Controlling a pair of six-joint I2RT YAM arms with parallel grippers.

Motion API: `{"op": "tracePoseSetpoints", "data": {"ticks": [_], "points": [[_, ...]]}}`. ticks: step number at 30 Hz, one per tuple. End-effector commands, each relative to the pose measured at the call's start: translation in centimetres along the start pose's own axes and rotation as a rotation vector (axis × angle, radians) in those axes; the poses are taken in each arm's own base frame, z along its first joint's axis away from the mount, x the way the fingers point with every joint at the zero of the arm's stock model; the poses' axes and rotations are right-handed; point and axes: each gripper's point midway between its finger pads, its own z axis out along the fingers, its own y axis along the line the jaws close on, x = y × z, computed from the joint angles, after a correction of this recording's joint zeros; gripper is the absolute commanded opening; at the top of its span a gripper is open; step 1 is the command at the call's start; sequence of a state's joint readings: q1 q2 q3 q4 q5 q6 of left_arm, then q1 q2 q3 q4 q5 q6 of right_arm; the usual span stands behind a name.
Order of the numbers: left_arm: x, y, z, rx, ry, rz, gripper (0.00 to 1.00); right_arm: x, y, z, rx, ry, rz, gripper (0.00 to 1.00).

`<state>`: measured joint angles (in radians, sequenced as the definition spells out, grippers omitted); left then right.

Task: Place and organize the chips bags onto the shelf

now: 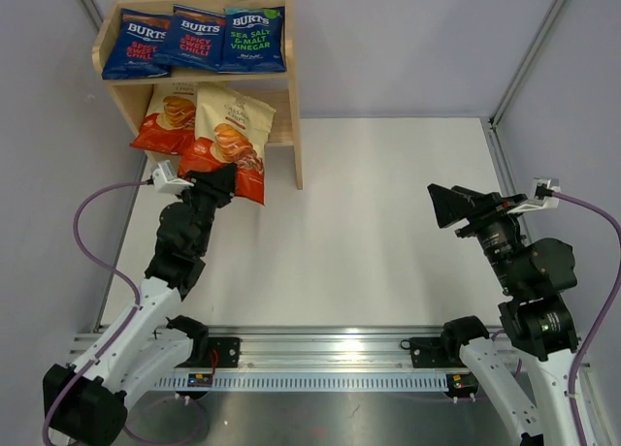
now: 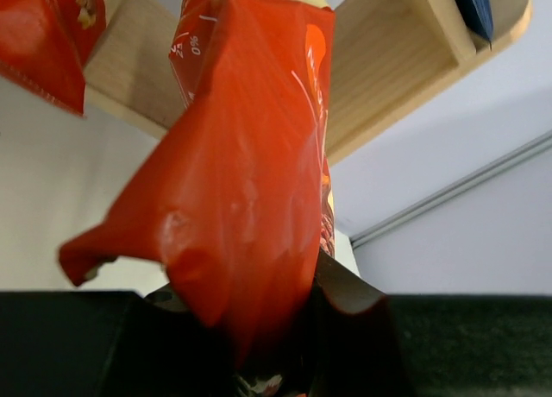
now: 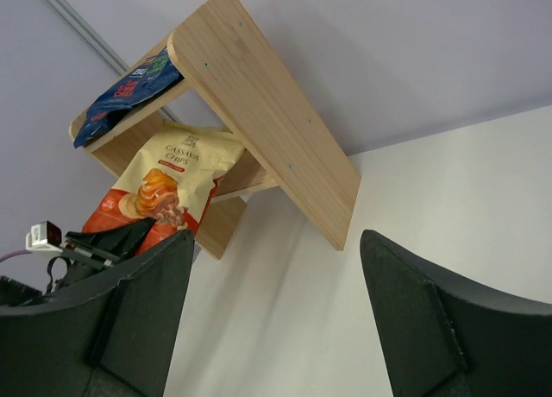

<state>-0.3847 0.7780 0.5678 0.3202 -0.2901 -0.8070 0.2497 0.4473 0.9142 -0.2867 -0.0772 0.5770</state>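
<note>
The wooden shelf (image 1: pixel 289 126) stands at the back left. Three dark blue BURTS bags (image 1: pixel 199 37) lie in a row on its top tier. One cream and red-orange bag (image 1: pixel 165 116) lies in the lower tier. My left gripper (image 1: pixel 221 182) is shut on the red-orange bottom of the second cream bag (image 1: pixel 230 136), which leans into the lower tier's opening; it fills the left wrist view (image 2: pixel 250 173). My right gripper (image 1: pixel 448 206) is open and empty over the table at the right, far from the shelf (image 3: pixel 276 129). The right wrist view also shows the held bag (image 3: pixel 168 177).
Grey enclosure walls close in the white table (image 1: pixel 388 233) at the back and both sides. A metal rail (image 1: pixel 320 354) carrying the arm bases runs along the near edge. Purple cables loop from each wrist.
</note>
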Motion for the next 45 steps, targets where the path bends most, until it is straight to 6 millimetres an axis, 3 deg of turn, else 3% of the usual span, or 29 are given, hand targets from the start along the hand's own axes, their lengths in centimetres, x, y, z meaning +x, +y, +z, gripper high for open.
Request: {"op": "tracePoseSetpoints", "data": {"ticks": [1, 6, 7, 9, 13, 14, 17, 21, 27, 30, 31, 32, 40, 42, 45], "points": [[-5.2, -6.4, 2.0, 0.215, -0.122, -0.102, 0.07, -1.6, 2.1, -0.8, -0.073, -0.036, -0.003, 0.86], [-5.1, -6.3, 5.6, 0.212, -0.117, -0.131, 0.07, -2.1, 2.6, -1.5, -0.09, -0.053, 0.01, 0.86], [-4.1, -5.7, 6.7, 0.2, -0.091, -0.136, 0.08, -2.0, 2.7, -1.6, -0.092, -0.05, 0.019, 0.86], [-4.7, -6.5, 7.5, 0.225, -0.11, -0.152, 0.08, -2.3, 3.1, -1.9, -0.103, -0.051, 0.029, 0.86], [-3.8, -5.9, 10.0, 0.205, -0.107, -0.17, 0.1, -3.0, 4.2, -2.8, -0.133, -0.058, 0.042, 0.86], [-3.0, -4.9, 11.0, 0.179, -0.089, -0.175, 0.1, -3.1, 4.4, -3.0, -0.14, -0.059, 0.044, 0.86], [-2.9, -4.9, 12.0, 0.196, -0.093, -0.204, 0.12, -3.6, 4.9, -3.7, -0.156, -0.078, 0.051, 0.86], [-1.1, -3.5, 13.9, 0.156, -0.062, -0.248, 0.13, -3.7, 5.0, -4.0, -0.158, -0.082, 0.061, 0.86], [1.0, -3.5, 15.7, 0.153, -0.005, -0.31, 0.15, -3.1, 4.9, -3.8, -0.16, -0.062, 0.086, 0.86], [2.1, -4.1, 15.9, 0.142, 0.022, -0.297, 0.22, -3.1, 4.8, -3.8, -0.16, -0.064, 0.09, 0.86], [2.2, -4.0, 15.9, 0.124, 0.015, -0.292, 0.33, -3.1, 4.9, -3.9, -0.162, -0.069, 0.089, 0.86], [2.6, -4.3, 15.7, 0.128, 0.023, -0.281, 0.38, -3.1, 4.8, -3.9, -0.16, -0.067, 0.089, 0.86], [4.6, -3.6, 15.5, 0.088, 0.097, -0.27, 0.45, -1.3, 3.9, -2.7, -0.126, 0.024, 0.065, 0.85], [4.7, -3.0, 15.0, 0.061, 0.101, -0.26, 0.57, -0.9, 3.4, -2.4, -0.106, 0.034, 0.062, 0.85], [4.3, -2.2, 14.5, 0.011, 0.101, -0.212, 0.66, -0.1, 2.8, -1.9, -0.082, 0.069, 0.06, 0.86]]}}
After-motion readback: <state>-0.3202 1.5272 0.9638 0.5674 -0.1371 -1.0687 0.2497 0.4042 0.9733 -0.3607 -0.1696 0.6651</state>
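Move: The left hand holds the cassava bag by its red bottom end; its place, the free right half of the lower shelf, is about 20 cm ahead, 7 cm right and roughly 3 cm lower. The cassava bag already shelved lies some 18 cm ahead and 11 cm left; the green-lettered Burts bag is about 23 cm ahead, 5 cm right, 18 cm up. From the right hand, that free place is roughly 30 cm ahead, 35 cm left, 12 cm lower. Still pinching the bag's red end, the left hand feeds it about 15 cm forward into the lower shelf's right half, rising slightly, then sinking, while it rolls left side down. Its fingers then open and loosen the pinch as it slips right, some 6 cm rightward in all. The empty right hand draws back and up about 5 cm, then eases partway back. ##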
